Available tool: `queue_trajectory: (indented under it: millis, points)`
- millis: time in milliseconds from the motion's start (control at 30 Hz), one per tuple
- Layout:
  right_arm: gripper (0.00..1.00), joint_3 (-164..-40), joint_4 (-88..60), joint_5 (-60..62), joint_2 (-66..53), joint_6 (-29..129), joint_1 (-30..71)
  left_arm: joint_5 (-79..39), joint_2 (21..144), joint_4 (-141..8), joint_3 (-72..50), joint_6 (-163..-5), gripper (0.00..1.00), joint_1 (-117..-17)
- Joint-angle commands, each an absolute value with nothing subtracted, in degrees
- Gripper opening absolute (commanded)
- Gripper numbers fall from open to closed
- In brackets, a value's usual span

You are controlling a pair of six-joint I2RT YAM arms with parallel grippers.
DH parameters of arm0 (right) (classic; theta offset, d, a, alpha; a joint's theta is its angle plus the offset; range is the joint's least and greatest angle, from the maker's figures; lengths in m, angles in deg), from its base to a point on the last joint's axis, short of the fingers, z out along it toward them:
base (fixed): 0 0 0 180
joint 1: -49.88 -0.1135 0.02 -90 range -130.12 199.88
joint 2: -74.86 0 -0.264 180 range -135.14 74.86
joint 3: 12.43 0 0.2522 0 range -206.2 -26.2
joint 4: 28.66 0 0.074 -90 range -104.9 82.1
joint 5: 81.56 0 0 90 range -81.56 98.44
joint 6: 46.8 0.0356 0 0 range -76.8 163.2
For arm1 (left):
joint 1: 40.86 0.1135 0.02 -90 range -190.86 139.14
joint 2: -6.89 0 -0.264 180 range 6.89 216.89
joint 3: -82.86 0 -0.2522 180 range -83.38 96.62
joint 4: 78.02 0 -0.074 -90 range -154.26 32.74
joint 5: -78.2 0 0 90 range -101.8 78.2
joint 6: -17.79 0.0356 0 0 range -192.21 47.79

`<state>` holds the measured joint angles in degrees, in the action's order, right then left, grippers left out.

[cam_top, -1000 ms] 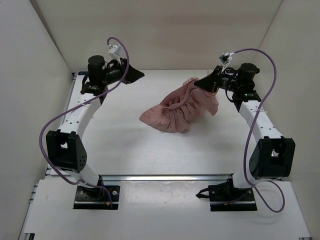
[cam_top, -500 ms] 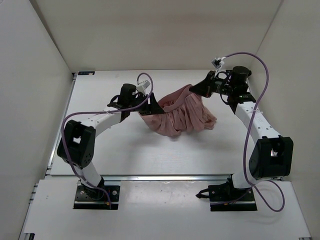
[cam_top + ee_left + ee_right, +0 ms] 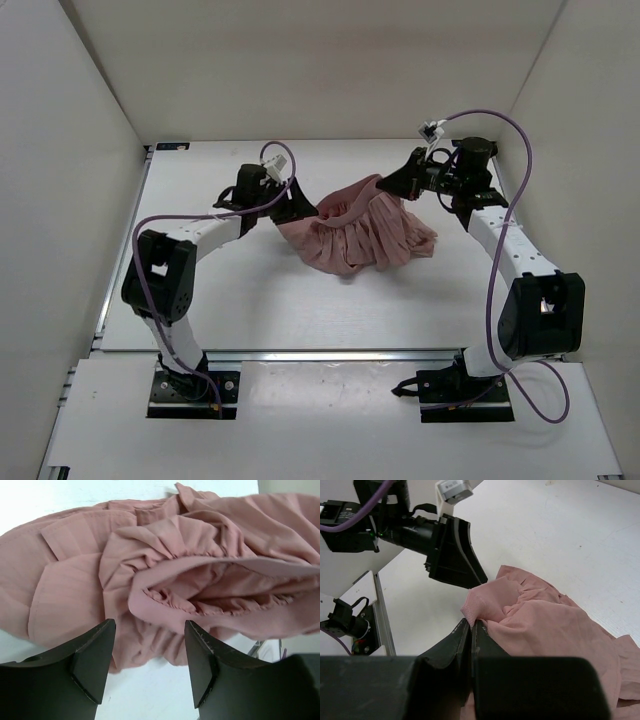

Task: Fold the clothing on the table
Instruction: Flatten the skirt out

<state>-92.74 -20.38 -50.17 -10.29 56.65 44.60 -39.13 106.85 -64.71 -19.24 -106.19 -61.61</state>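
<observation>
The clothing [image 3: 365, 235] is a dusty-pink pleated skirt, bunched in a heap right of the middle of the table [image 3: 240, 290]. My right gripper [image 3: 388, 184] is shut on a corner of its waistband [image 3: 482, 605] and holds that edge raised above the heap. My left gripper [image 3: 300, 208] is open at the skirt's left edge, low over the table. In the left wrist view the gathered fabric [image 3: 165, 580] lies just past the left gripper's [image 3: 150, 623] spread fingers [image 3: 92, 655], with the waistband opening gaping toward me. Nothing is held between them.
White walls [image 3: 90, 120] close in the table on three sides. A metal rail [image 3: 330, 352] runs along the front edge. Purple cables [image 3: 150, 225] loop off both arms. The left gripper's body [image 3: 452, 555] sits close ahead of the right gripper [image 3: 474, 623].
The left arm came down toward the skirt's left edge and its jaws opened. The right gripper shifted slightly left with the waistband, and the heap moved with it.
</observation>
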Motion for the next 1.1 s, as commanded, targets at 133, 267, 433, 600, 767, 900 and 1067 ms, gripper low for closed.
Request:
queue_trajectory:
  millis: [133,267,433,600,767,900,1067]
  points:
    - [0.00,-91.59,-24.04,-50.01,-7.84,56.03,43.64,-37.11,117.09,-61.83,-7.73,-107.63,0.68,-63.00]
    - [0.00,-91.41,-24.30,-50.27,-7.23,56.12,43.55,-33.52,120.36,-57.16,-1.92,-106.93,0.00,-63.71]
    - [0.00,-92.46,-28.86,-51.50,-5.47,61.20,45.31,-33.24,116.15,-50.83,10.10,-105.95,0.00,-59.15]
    - [0.00,-93.69,-38.89,-52.38,-2.93,69.55,49.79,-34.30,108.15,-45.38,20.92,-106.66,0.00,-53.88]
    - [0.00,-94.58,-42.76,-54.14,-2.49,74.58,50.94,-37.20,101.31,-39.40,22.54,-106.49,0.00,-51.93]
    - [0.00,-92.82,-39.00,-52.56,2.95,72.91,50.23,-37.27,91.56,-38.85,15.68,-106.48,0.00,-51.15]
    - [0.01,-91.23,-38.73,-54.22,8.15,75.46,51.73,-36.94,85.56,-37.99,11.37,-107.98,0.00,-52.01]
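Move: The waistband's free left end lies about 5 cm ahead of the open left hand, 3 cm to its right and 5 cm below; the right fingers, holding the other end, are some 14 cm right, level forward, 15 cm higher. From that right hand the free end is about 4 cm ahead, 11 cm left, 20 cm below. The near hem lies 8 cm back, 10 cm right and 11 cm below the left hand. Left hand dips forward, pinches the waistband's free end and lifts about 35 cm; right, still gripping, rises too. ##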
